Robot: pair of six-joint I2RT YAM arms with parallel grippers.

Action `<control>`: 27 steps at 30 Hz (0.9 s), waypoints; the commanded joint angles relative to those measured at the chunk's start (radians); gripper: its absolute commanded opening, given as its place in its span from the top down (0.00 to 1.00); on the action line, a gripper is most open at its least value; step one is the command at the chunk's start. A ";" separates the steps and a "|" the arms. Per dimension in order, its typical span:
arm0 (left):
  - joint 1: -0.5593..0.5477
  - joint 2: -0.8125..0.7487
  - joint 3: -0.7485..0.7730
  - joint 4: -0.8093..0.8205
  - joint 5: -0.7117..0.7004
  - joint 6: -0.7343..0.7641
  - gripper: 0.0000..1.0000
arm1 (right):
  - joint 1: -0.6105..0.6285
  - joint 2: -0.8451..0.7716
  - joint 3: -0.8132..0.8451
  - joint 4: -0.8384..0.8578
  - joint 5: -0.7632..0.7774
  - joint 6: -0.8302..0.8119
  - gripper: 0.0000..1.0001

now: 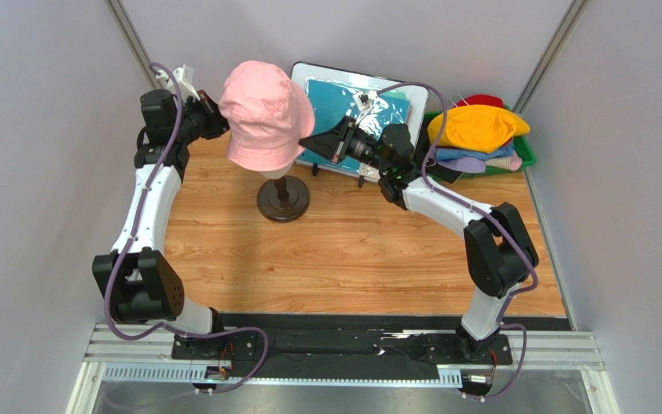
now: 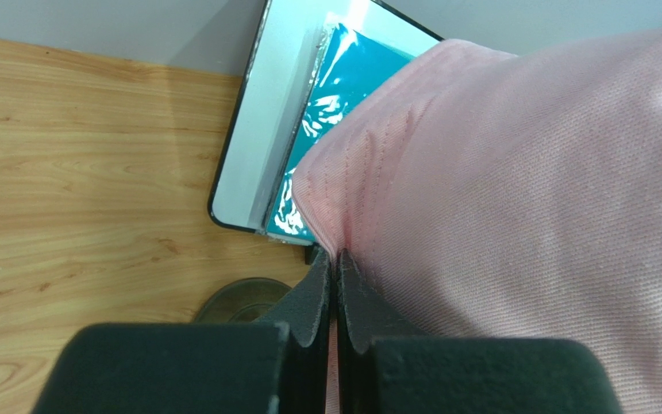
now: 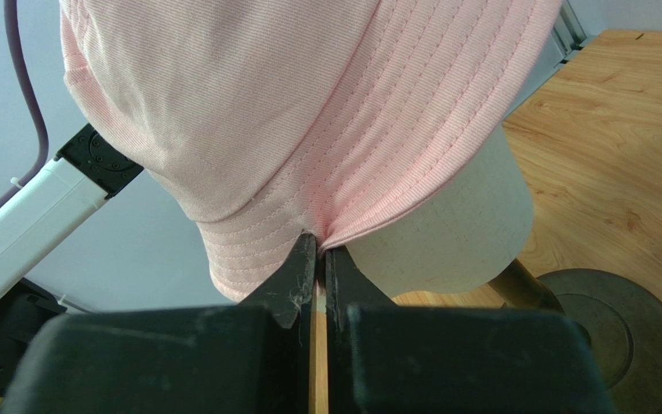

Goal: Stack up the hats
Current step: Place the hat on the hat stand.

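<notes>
A pink hat (image 1: pixel 265 112) sits over the cream mannequin head (image 3: pixel 455 233), whose dark round base (image 1: pixel 283 198) rests on the wooden table. My left gripper (image 2: pixel 335 257) is shut on the pink hat's brim (image 2: pixel 326 216) from the left side. On the right side my right gripper (image 3: pixel 320 246) is shut on the brim (image 3: pixel 308 216) too. In the top view the left gripper (image 1: pixel 219 121) and the right gripper (image 1: pixel 307 142) flank the hat. More hats lie piled at the far right: orange-yellow (image 1: pixel 474 127) on top, with red (image 1: pixel 479 101), blue (image 1: pixel 460 155), lavender and pink edges below it.
The pile lies in a green bin (image 1: pixel 526 153) at the table's far right corner. A flat teal sheet in a white frame (image 1: pixel 352 95) leans behind the mannequin. Grey walls close in on both sides. Bare wood (image 1: pixel 352 259) spreads between the arms.
</notes>
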 commanded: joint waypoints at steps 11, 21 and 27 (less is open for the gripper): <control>-0.030 0.061 0.019 -0.233 0.002 0.054 0.91 | 0.089 -0.106 -0.110 -0.262 0.125 -0.134 1.00; 0.108 -0.056 -0.021 -0.289 -0.086 -0.004 0.06 | 0.071 -0.224 -0.159 -0.348 0.168 -0.214 0.28; 0.126 -0.144 -0.007 -0.374 -0.225 0.069 0.04 | 0.042 -0.377 -0.250 -0.440 0.232 -0.278 0.03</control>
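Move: Both hands already pinch the brim of the pink hat sitting on the hat stand's head. From the left hand the hat's middle is about 10 cm to the right, 2 cm ahead and 3 cm up; the stand's round base is some 11 cm right, 1 cm ahead and 28 cm below. From the right hand the hat is about 8 cm left, 4 cm ahead, 3 cm up. The teal board lies roughly 18 cm ahead, 9 cm right and 17 cm below it. Backwards some 3.5 cm goes the right hand, tugging the pinched brim, while the left eases a little to the right with its side. After a brief hold both grippers open wide and let go, sinking about 7 cm from the brim; the left swings left and slightly back, tipping down, the right backs off to the right, rolling its left side down. ##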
